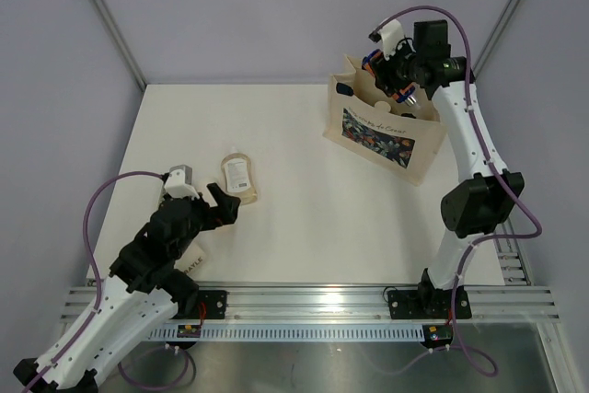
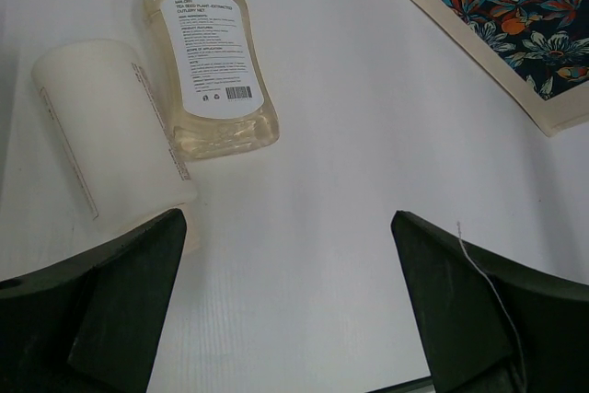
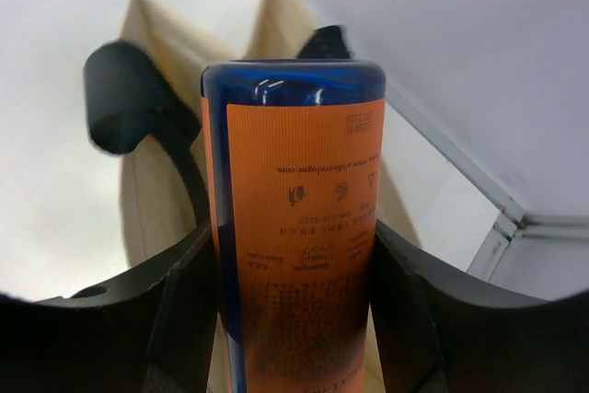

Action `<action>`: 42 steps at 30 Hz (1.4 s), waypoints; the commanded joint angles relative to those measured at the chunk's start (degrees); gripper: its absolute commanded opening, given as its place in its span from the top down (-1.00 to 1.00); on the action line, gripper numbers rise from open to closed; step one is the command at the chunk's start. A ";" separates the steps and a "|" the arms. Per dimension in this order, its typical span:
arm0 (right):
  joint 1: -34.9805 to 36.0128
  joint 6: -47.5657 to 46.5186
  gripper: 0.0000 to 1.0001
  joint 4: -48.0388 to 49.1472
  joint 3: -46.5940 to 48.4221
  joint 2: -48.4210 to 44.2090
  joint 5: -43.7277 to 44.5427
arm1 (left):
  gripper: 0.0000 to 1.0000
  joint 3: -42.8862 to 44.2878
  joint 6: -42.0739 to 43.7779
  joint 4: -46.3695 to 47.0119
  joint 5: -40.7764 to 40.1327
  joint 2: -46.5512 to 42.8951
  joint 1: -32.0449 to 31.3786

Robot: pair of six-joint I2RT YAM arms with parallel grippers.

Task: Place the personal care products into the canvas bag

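Observation:
My right gripper (image 3: 293, 255) is shut on an orange tube (image 3: 294, 181) with a dark blue edge, held at a slant between both fingers. In the top view the right gripper (image 1: 396, 80) hangs over the open mouth of the cream canvas bag (image 1: 382, 135) at the back right. The bag's navy handle (image 3: 129, 108) shows behind the tube. My left gripper (image 2: 287, 227) is open above bare table, with nothing between its fingers. Just beyond it lie a clear yellowish bottle (image 2: 212, 62), label up, and a cream-white tube (image 2: 106, 140) to its left. The same bottle (image 1: 238, 177) lies ahead of the left gripper (image 1: 221, 204).
The printed front of the bag (image 2: 515, 34) shows at the upper right of the left wrist view. A metal rail (image 1: 313, 301) runs along the table's near edge. Grey walls enclose the white table (image 1: 304, 209) at the back and sides.

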 commanded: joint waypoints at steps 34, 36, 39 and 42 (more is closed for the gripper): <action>-10.38 -4.60 -0.99 -7.82 2.33 2.49 -11.70 | -0.98 12.23 -1.37 12.01 -12.33 43.17 1.34; -10.38 -3.46 -0.99 -5.71 0.47 -1.45 -12.76 | -0.98 16.11 -0.93 10.09 -12.95 48.65 2.66; -10.38 -1.88 -0.99 -4.74 -1.99 -5.77 -14.95 | -0.98 24.03 0.91 7.72 -14.71 58.32 3.63; -10.38 -0.21 -0.99 -3.86 -4.63 -9.64 -16.89 | -0.98 31.76 0.05 1.85 -17.69 67.02 5.03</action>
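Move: Above the open canvas bag, the right hand holds the orange bottle; the bag's middle is some 18 cm below, about 2 cm to the right, level fore and aft. A white-capped bottle inside stands about 2 cm back, 2 cm left and 20 cm down. The clear gel bottle lies about 16 cm ahead of the open left hand, 1 cm left and 16 cm down; the white tube is 8 cm ahead, 7 cm left, equally low. Sinking about 14 cm into the bag with the wrist tipping some 20 degrees further down, the right hand opens its fingers and lets go of the orange bottle, then climbs straight back up empty, drifting a little right and back. Meanwhile the left hand, fingers kept wide open, first drops about 8 cm, then reaches some 13 cm forward towards the clear gel bottle, tipping further down and rolling its left side up. ##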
